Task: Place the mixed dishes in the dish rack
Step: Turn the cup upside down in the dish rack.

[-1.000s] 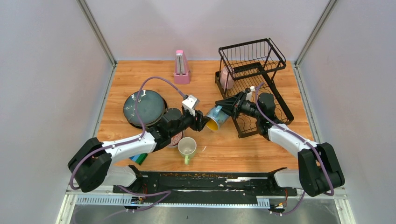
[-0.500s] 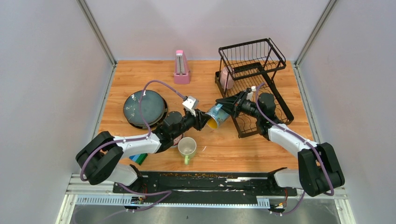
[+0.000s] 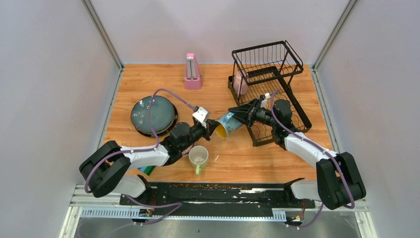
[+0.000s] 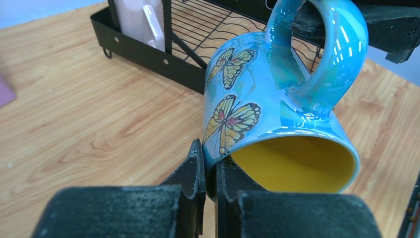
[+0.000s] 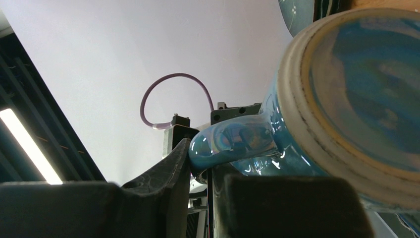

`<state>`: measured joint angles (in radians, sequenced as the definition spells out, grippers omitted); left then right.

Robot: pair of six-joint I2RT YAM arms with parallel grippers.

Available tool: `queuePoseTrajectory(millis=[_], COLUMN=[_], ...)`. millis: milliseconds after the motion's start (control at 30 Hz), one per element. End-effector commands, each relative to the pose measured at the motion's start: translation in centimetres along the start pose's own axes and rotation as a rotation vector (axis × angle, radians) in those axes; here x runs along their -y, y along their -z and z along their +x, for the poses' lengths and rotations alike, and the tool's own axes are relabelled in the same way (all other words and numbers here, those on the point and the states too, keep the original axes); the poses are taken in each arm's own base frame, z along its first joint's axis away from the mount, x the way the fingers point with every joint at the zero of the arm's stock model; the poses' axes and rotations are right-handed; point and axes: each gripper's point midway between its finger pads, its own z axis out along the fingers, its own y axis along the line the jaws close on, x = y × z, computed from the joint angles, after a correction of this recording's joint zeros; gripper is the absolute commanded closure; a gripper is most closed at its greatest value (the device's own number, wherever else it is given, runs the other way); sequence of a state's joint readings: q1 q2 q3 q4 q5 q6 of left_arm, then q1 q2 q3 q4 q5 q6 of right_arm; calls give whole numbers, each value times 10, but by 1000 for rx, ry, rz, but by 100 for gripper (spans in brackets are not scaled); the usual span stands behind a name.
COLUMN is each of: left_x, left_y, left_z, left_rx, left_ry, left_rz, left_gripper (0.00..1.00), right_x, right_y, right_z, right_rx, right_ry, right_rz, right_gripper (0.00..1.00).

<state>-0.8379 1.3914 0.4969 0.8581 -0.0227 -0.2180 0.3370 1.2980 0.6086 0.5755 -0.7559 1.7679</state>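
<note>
A blue butterfly mug (image 3: 225, 124) with a yellow inside hangs on its side above the table, between both arms. My left gripper (image 3: 210, 130) is shut on its rim (image 4: 220, 148), one finger inside and one outside. My right gripper (image 3: 236, 113) is shut on the mug's handle (image 5: 233, 141). The black wire dish rack (image 3: 293, 53) stands at the back right, with a pink-white mug (image 3: 240, 82) in it. Stacked blue-grey plates (image 3: 154, 115) lie to the left. A pale green mug (image 3: 198, 156) stands upright near the front.
A pink metronome (image 3: 192, 72) stands at the back centre. A blue-green block (image 3: 146, 168) lies near the front edge under my left arm. A red-patterned bowl (image 3: 187, 147) is mostly hidden by that arm. The rack's front rail (image 4: 143, 49) lies just beyond the held mug.
My left gripper has closed onto the mug's rim, having been open a second ago. The mug has shifted slightly left. My right gripper has kept its hold on the handle.
</note>
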Motion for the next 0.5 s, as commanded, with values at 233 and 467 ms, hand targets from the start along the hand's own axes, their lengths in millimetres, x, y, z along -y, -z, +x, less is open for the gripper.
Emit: queuePoseTrajectory(millis=[233,467], left_x=[-23,-35], left_y=[21,35], left_z=[-103,-123], left_rx=[279,301], left_ry=[-332,-432], left_rz=[-128,-195], left_gripper=[100,100], right_x=[-1,1], right_y=[15,27], right_z=[37,38], right_rx=[-132,-98], right_ry=[225,293], right_rz=[59,73], right_gripper=[63,48])
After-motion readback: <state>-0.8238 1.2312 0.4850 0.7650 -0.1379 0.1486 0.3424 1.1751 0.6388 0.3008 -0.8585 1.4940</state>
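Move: The cup is in both hands: pinched at its rim by the left gripper, its middle about 5 cm to that gripper's right, 1 cm farther out and 2 cm higher. The right gripper holds its handle, the middle some 6 cm below it and 1 cm ahead. From the left gripper, the dish rack lies roughly 10 cm ahead, 20 right and 11 below; the green-handled cup about 7 back, 6 left and 12 below. Release the cup's handle by opening the right gripper to about half, and draw that hand straight back some 4 cm, turning it slightly. Keep the left pinch on the rim and carry the cup left and up, about 5 cm clear of the right hand and a little forward, rolling the left wrist some 20 degrees so its left side rises. ##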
